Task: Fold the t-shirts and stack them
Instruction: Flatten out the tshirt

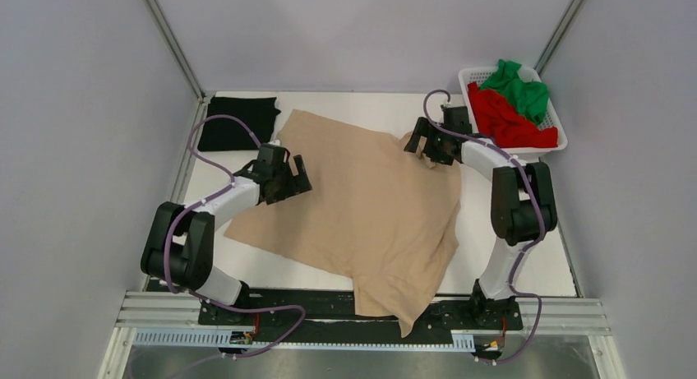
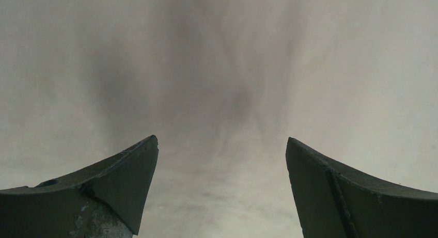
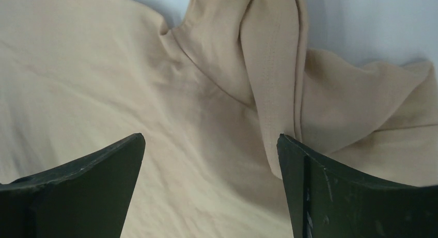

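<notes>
A beige t-shirt (image 1: 362, 202) lies spread across the table, its lower corner hanging over the near edge. My left gripper (image 1: 297, 179) is open, low over the shirt's left part; its wrist view shows only beige cloth (image 2: 222, 93) between the fingers. My right gripper (image 1: 419, 145) is open at the shirt's far right corner, where a bunched sleeve with a hem (image 3: 271, 67) stands up between and just beyond its fingers. A black t-shirt (image 1: 238, 122) lies folded at the far left. A red t-shirt (image 1: 505, 120) and a green t-shirt (image 1: 519, 90) lie in the basket.
A white slatted basket (image 1: 549, 145) stands at the far right corner of the white table (image 1: 526, 256). Grey walls and metal frame posts enclose the table. A black rail (image 1: 329, 309) runs along the near edge between the arm bases.
</notes>
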`<move>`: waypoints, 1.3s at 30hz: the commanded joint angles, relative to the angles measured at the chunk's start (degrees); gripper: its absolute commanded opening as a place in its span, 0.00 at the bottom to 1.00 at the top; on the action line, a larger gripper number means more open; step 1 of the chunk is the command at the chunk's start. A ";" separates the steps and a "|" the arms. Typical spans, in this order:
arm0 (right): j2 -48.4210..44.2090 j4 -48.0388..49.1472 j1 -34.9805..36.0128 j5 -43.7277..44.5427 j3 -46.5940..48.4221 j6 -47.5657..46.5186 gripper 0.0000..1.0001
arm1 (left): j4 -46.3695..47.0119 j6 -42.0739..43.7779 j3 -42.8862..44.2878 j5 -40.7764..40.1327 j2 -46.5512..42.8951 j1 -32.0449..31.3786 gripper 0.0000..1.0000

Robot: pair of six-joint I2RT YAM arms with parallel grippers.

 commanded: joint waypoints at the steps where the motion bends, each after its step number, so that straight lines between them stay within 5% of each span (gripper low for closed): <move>1: 4.48 -2.13 0.30 -0.83 5.05 1.03 1.00 | 4.44 -2.96 -2.54 -2.22 0.22 0.31 1.00; 13: 19.33 -6.82 -0.43 19.56 22.31 -4.35 1.00 | 3.09 -8.66 -7.82 -14.43 -0.65 1.23 1.00; 23: 33.29 -5.53 -3.58 11.61 48.46 -14.39 0.99 | 2.91 -7.28 -8.11 -13.42 0.25 3.47 1.00; 34: 16.59 -7.73 -2.12 2.98 27.32 -47.75 1.00 | 2.23 -6.89 -7.18 -12.53 0.18 3.48 1.00; 39: 16.56 -10.26 -1.45 9.26 24.58 -51.81 1.00 | 2.36 -6.93 -6.88 -12.24 0.82 3.48 1.00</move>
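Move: Beneath the left hand, some 3 cm down, lies the left half of the tan t-shirt; its far left corner is about 19 cm ahead, and the black folded shirt is roughly 16 cm ahead and 19 cm to the left. The right hand hovers about 5 cm above the t-shirt's bunched sleeve, whose middle is some 4 cm ahead and 1 cm to its right; the basket stands about 11 cm ahead and 25 cm right. Press the right gripper's open fingers down about 4 cm onto the bunched sleeve and push forward some 17 cm, slightly right, then draw back around 7 cm, rising 3 cm, turning counter-clockwise and rolling its left side down. Meanwhile lower the open left gripper onto the t-shirt, drag it about 4 cm left, turning some 15 degrees counter-clockwise, and hold there. ##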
